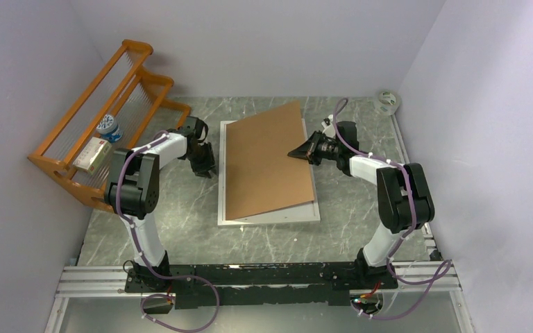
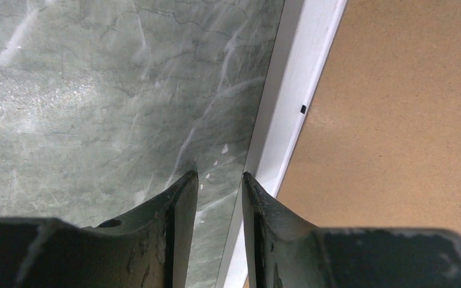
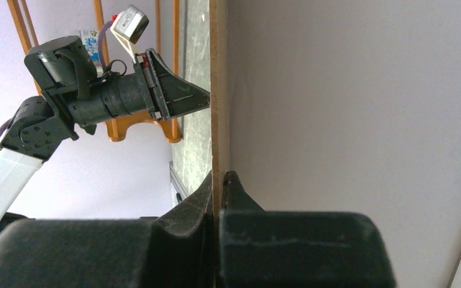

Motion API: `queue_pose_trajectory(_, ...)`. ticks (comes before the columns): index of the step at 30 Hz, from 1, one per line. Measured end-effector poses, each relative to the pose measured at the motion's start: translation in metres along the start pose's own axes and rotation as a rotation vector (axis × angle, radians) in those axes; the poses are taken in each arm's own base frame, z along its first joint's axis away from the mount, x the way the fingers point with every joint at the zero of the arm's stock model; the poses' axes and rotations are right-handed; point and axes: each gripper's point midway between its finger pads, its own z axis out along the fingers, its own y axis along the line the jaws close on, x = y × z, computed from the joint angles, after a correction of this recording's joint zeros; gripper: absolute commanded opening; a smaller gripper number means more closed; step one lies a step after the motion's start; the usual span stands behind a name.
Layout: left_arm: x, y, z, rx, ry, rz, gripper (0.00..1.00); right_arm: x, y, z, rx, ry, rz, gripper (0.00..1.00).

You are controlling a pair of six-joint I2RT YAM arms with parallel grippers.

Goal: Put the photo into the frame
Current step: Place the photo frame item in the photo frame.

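Note:
The white frame (image 1: pixel 271 216) lies flat on the marble table. A brown backing board (image 1: pixel 267 159) leans over it, left edge down near the frame's left side and right edge raised. My right gripper (image 1: pixel 298 152) is shut on that raised edge; in the right wrist view the thin board edge (image 3: pixel 218 90) runs straight into the right gripper (image 3: pixel 219 175). My left gripper (image 1: pixel 208 170) hangs open beside the frame's left rail. In the left wrist view the left gripper (image 2: pixel 219 177) holds nothing, with the white rail (image 2: pixel 294 102) and the board (image 2: pixel 396 120) to its right. The photo is hidden.
An orange wooden rack (image 1: pixel 104 118) stands at the back left, holding a small box (image 1: pixel 94 154) and a blue-and-white tub (image 1: pixel 110 128). A roll of tape (image 1: pixel 387 101) sits in the back right corner. Pale walls close the table on three sides.

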Motion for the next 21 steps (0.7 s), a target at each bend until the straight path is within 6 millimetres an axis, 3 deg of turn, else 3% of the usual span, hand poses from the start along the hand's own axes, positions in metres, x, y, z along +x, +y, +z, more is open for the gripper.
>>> queue_pose_trajectory(8,0.002,0.001,0.001,0.006,0.005,0.001,0.39,0.000,-0.007,0.006,-0.013,0.002,-0.001,0.02)
queue_pose_trajectory(15,0.001,0.002,0.001,0.007,0.004,-0.003,0.40,0.002,-0.021,0.012,0.008,0.007,0.007,0.29)
queue_pose_trajectory(21,0.001,0.002,0.001,0.006,0.005,-0.003,0.41,0.008,-0.034,0.016,0.069,0.012,-0.019,0.44)
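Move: The right hand pinches the raised right edge of the brown backing board. The photo frame's middle lies about 7 cm to its left, level fore and aft, some 10 cm below. The board's middle is also 7 cm left and level, about 5 cm down, and the frame's right rail is 6 cm right, level, 10 cm down. From the left hand the frame's middle is roughly 18 cm right, straight across and about 1 cm lower. The right hand sinks nearly 4 cm towards the frame, lowering the board's edge, and opens its fingers about a third. ##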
